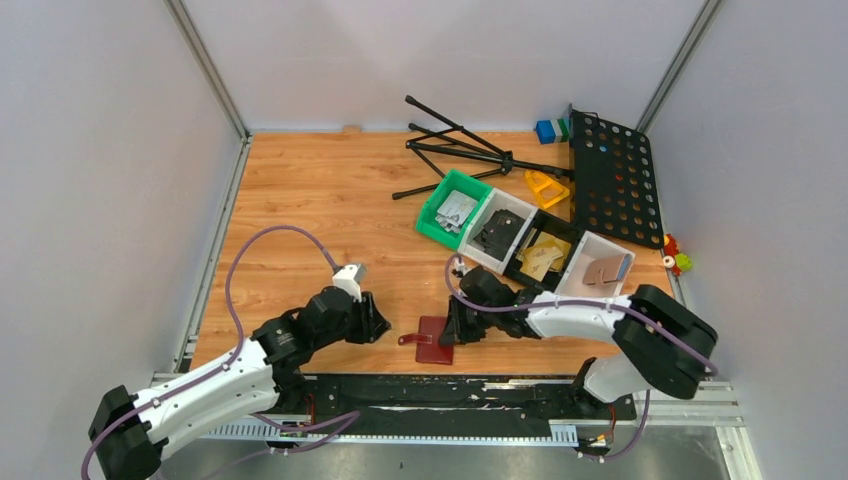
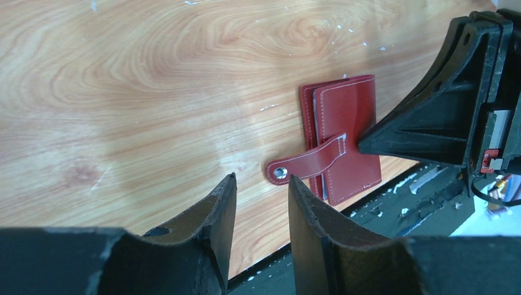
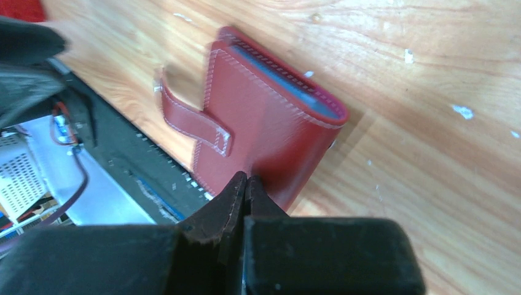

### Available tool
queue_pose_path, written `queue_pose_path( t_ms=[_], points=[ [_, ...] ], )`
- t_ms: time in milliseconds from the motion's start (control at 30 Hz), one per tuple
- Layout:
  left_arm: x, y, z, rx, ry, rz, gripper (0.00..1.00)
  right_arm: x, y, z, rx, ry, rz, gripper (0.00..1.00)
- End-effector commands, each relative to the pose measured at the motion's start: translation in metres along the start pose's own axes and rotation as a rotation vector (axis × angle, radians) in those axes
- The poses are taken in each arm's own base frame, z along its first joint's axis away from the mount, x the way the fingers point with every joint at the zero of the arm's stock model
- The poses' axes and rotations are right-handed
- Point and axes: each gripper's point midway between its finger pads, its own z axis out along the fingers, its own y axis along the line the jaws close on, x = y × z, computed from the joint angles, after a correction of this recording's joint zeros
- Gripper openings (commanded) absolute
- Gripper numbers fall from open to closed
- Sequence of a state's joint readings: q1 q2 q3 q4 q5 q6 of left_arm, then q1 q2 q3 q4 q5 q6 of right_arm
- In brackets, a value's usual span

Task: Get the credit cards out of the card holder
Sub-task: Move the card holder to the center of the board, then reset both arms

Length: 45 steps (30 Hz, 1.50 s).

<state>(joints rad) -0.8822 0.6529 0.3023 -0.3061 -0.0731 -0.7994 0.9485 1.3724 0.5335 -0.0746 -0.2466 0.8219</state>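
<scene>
The dark-red card holder (image 1: 435, 340) lies folded shut on the wooden table near its front edge. Its snap tab (image 2: 307, 163) is undone and points toward my left gripper. In the right wrist view the card holder (image 3: 264, 123) shows thin blue-grey card edges (image 3: 289, 78) inside its fold. My right gripper (image 3: 247, 178) is shut, its joined tips resting on the holder's cover with nothing between them. My left gripper (image 2: 261, 178) stands open just short of the tab, its gap empty. The card holder (image 2: 347, 132) has the right gripper's tip (image 2: 368, 144) on it.
A row of bins stands behind at the right: a green bin (image 1: 452, 210), a white bin (image 1: 497, 232), a black bin (image 1: 540, 257) and another white bin (image 1: 598, 270). A black perforated board (image 1: 612, 180) and a folded tripod (image 1: 460, 150) lie further back. A black rail (image 1: 450, 392) runs along the front edge.
</scene>
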Motion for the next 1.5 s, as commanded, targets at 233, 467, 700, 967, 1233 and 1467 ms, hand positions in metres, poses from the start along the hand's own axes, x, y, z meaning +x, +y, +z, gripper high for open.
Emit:
queue_pose_path(
  t_ms=[233, 467, 700, 967, 1233, 1467],
  points=[
    [-0.055, 0.029, -0.01, -0.146, -0.09, 0.022, 0.49, -0.095, 0.024, 0.032, 0.037, -0.115, -0.16, 0.0],
    [-0.082, 0.02, -0.016, -0.131, -0.17, 0.078, 0.55, -0.137, 0.025, -0.058, 0.139, -0.312, -0.225, 0.3],
    [-0.112, 0.019, -0.028, -0.154, -0.303, 0.14, 0.66, -0.165, -0.052, -0.163, 0.464, -0.581, -0.059, 0.77],
    [-0.153, 0.031, -0.049, -0.278, -0.475, 0.218, 1.0, -0.173, -0.094, -0.25, 0.667, -1.016, -0.035, 0.96],
    [-0.195, 0.052, -0.068, -0.46, -0.668, 0.344, 1.0, -0.194, -0.114, -0.287, 0.769, -1.198, -0.122, 1.0],
    [-0.218, 0.119, -0.084, -0.665, -0.759, 0.262, 1.0, -0.202, -0.173, -0.304, 0.818, -1.193, 0.002, 1.0]
  ],
)
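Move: The card holder lies flat right at the right hand's closed fingertips, which are over its right part: its middle is about 3 cm to the left, 1 cm ahead and 1 cm lower. The black bin stands some 18 cm ahead and 19 cm to the right of that hand, the white bin with the black device about 23 cm ahead and 10 cm right. From the left hand, the holder is about 9 cm right, 3 cm back and 5 cm below. Forward and left, low over the table and with shut fingers, the right hand pushes the card holder for roughly 8 cm towards the board's middle, then opens while lifting and swings far right over the bins, turning about 50 degrees clockwise. The left hand goes forward and left, away from the holder's start, then rises some 12 cm, levelling out and opening wide. ##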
